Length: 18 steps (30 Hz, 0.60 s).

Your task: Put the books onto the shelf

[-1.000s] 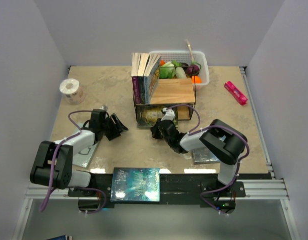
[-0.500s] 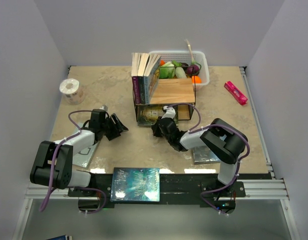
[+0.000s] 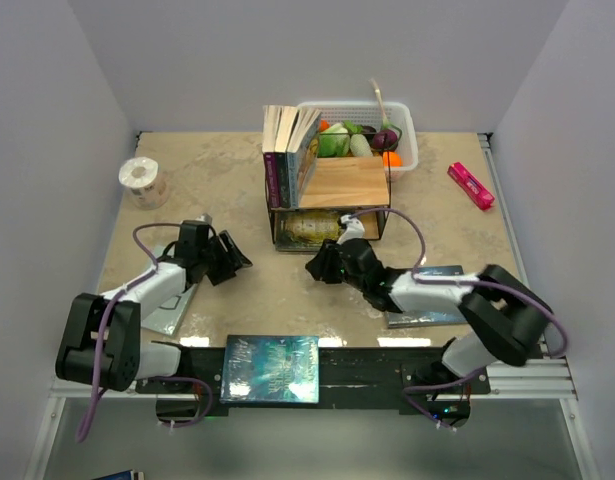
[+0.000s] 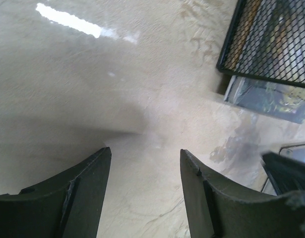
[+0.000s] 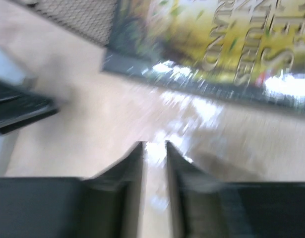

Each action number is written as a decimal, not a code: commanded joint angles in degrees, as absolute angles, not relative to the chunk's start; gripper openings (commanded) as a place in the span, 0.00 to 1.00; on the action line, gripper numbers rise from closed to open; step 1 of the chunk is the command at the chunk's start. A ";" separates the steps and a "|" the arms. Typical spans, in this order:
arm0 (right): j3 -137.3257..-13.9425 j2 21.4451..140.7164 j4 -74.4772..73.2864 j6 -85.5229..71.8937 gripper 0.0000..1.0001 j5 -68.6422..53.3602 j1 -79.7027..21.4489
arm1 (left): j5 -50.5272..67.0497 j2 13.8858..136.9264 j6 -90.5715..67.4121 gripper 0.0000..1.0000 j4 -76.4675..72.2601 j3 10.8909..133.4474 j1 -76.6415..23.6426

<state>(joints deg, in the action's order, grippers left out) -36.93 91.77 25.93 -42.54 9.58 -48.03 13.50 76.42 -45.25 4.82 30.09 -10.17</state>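
Observation:
The shelf stands mid-table, its black mesh also in the left wrist view. Several books stand upright on its top board at the left. A green-gold book lies flat in the lower level, its edge sticking out in front. My right gripper hovers just in front of it, jaws parted by a narrow gap, empty. My left gripper is open over bare table, left of the shelf. A teal book lies at the near edge. Another, dark blue-grey, lies under my right arm.
A white basket of vegetables stands behind the shelf. A pink oblong object lies at the right; a tape roll sits far left. A grey flat book lies under my left arm. Walls close three sides.
My right gripper has stopped pushing the green-gold book, parted its jaws and drawn back from the shelf, the arm stretching out rightward. The book lies further in. The left arm barely moved.

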 commanded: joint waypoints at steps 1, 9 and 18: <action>-27.62 77.46 16.35 -51.03 0.48 -2.09 -48.52 | 9.67 71.29 -43.42 0.62 12.30 30.41 -9.67; -15.12 57.04 14.07 -58.10 0.99 -13.97 -48.96 | 11.60 59.78 -47.19 0.61 16.61 26.73 -9.93; -8.70 68.11 29.00 -60.03 0.99 -23.64 -52.37 | 12.39 54.76 -51.50 0.58 19.60 20.58 -13.80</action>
<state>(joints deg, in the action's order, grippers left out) -10.76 65.34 23.29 -58.15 -18.98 -49.95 11.68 56.10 -48.73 17.76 22.92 -12.25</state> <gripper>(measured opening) 0.985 0.587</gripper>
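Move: The teal book, flat across the table's front edge, lies about 28 cm back and 11 cm left of the right hand, some 5 cm below it. The green book in the lower shelf is about 11 cm ahead of the right hand, level sideways; the dark-blue book is 31 cm to its right and 8 cm back. From the left hand the teal book is 28 cm back and 7 cm right; the grey book is 22 cm left and 8 cm back. The right hand, already clear of the green book it had been pushing in, sweeps quickly back some 17 cm towards the teal book, rising about 3.5 cm and then sinking about 5, while its nearly shut fingers spread fully and the wrist tips further down and turns counter-clockwise. The left hand, fingers staying open, also draws back towards the teal book, about 6 cm, over a small rise and dip, and neither hand touches the teal book yet. ##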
